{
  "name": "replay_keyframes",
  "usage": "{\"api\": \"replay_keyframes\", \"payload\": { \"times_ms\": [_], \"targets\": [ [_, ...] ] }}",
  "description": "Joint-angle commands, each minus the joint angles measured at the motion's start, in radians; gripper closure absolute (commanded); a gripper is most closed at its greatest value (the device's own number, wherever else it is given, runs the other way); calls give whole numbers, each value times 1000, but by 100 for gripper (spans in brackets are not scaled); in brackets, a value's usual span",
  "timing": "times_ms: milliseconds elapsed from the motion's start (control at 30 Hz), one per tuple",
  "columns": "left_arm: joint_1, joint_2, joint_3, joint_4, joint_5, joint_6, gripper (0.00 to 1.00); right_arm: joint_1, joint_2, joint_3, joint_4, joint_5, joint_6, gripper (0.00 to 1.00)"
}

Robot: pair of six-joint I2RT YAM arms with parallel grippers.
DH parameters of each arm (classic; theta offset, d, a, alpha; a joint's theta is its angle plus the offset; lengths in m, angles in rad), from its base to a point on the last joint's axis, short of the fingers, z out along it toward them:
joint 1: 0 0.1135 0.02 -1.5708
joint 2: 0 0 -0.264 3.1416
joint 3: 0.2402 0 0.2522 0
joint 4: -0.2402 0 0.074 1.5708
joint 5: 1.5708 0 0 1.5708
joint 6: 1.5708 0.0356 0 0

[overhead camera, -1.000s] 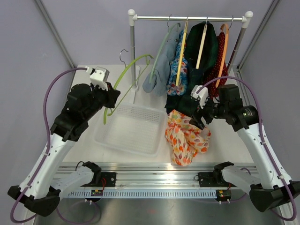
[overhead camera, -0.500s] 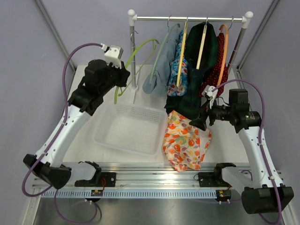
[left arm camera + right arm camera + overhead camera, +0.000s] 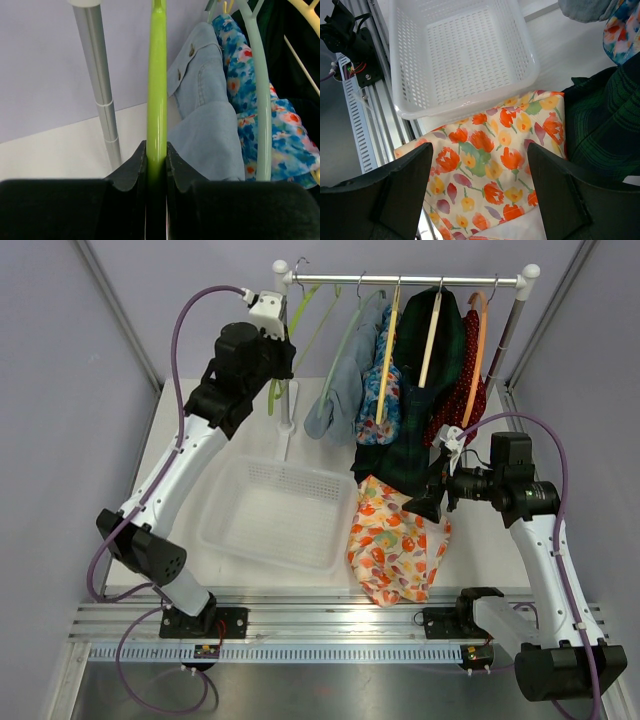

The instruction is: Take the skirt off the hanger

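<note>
The floral orange skirt (image 3: 392,548) lies spread on the table right of the basket, off its hanger; it also fills the right wrist view (image 3: 490,165). My left gripper (image 3: 277,352) is raised at the rail's left end, shut on the bare lime-green hanger (image 3: 302,308), whose hook is at the rail. In the left wrist view the hanger (image 3: 157,80) runs up between my closed fingers (image 3: 131,167). My right gripper (image 3: 422,502) hovers open and empty just above the skirt's top right edge.
A white mesh basket (image 3: 272,515) sits centre-left on the table. A clothes rail (image 3: 405,280) at the back holds a denim garment (image 3: 345,380), a blue floral garment (image 3: 385,390), a dark green plaid one (image 3: 425,390) and a red one (image 3: 462,375). The rail's left post (image 3: 97,85) stands close to the left gripper.
My left arm has lifted the green hanger from above the basket up to the rail's left end. My right gripper stayed open, and the skirt settled flatter on the table.
</note>
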Motion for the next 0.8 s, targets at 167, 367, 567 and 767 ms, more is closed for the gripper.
{"api": "replay_keyframes", "payload": {
  "times_ms": [167, 367, 567, 767],
  "targets": [
    [-3, 58, 74, 84, -28, 7, 100, -6, -9, 3, 2, -21, -25, 15],
    [-3, 13, 31, 73, 0, -7, 78, -6, -8, 5, -2, -14, -33, 15],
    [-3, -100, 18, 10, 18, -28, 12, -10, -15, 5, -4, 20, -42, 15],
    [-6, -365, -213, -28, 194, 2, 2, -39, -31, 5, 2, 71, -38, 15]
  ]
}}
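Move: The left hand holds the green hanger by its near arm; the bit of rail its hook is meant for lies roughly 12 cm ahead, 4 cm right and 14 cm up. The rack's left post stands about 12 cm ahead and 2 cm left, its middle some 10 cm lower than the hand. The denim garment hangs about 8 cm ahead, 12 cm right, 8 cm below. From the right hand, that bit of rail is some 35 cm ahead, 26 cm left, 28 cm up. Still pinching the empty green hanger, the left hand lowers its hook onto the rail just inside the left post, easing about 2 cm forward and 2 cm down, then stops. The fingers open wide and let go of the hanger's arm, and the hand backs away some 8 cm, rising about 5 cm and drifting slightly left. ##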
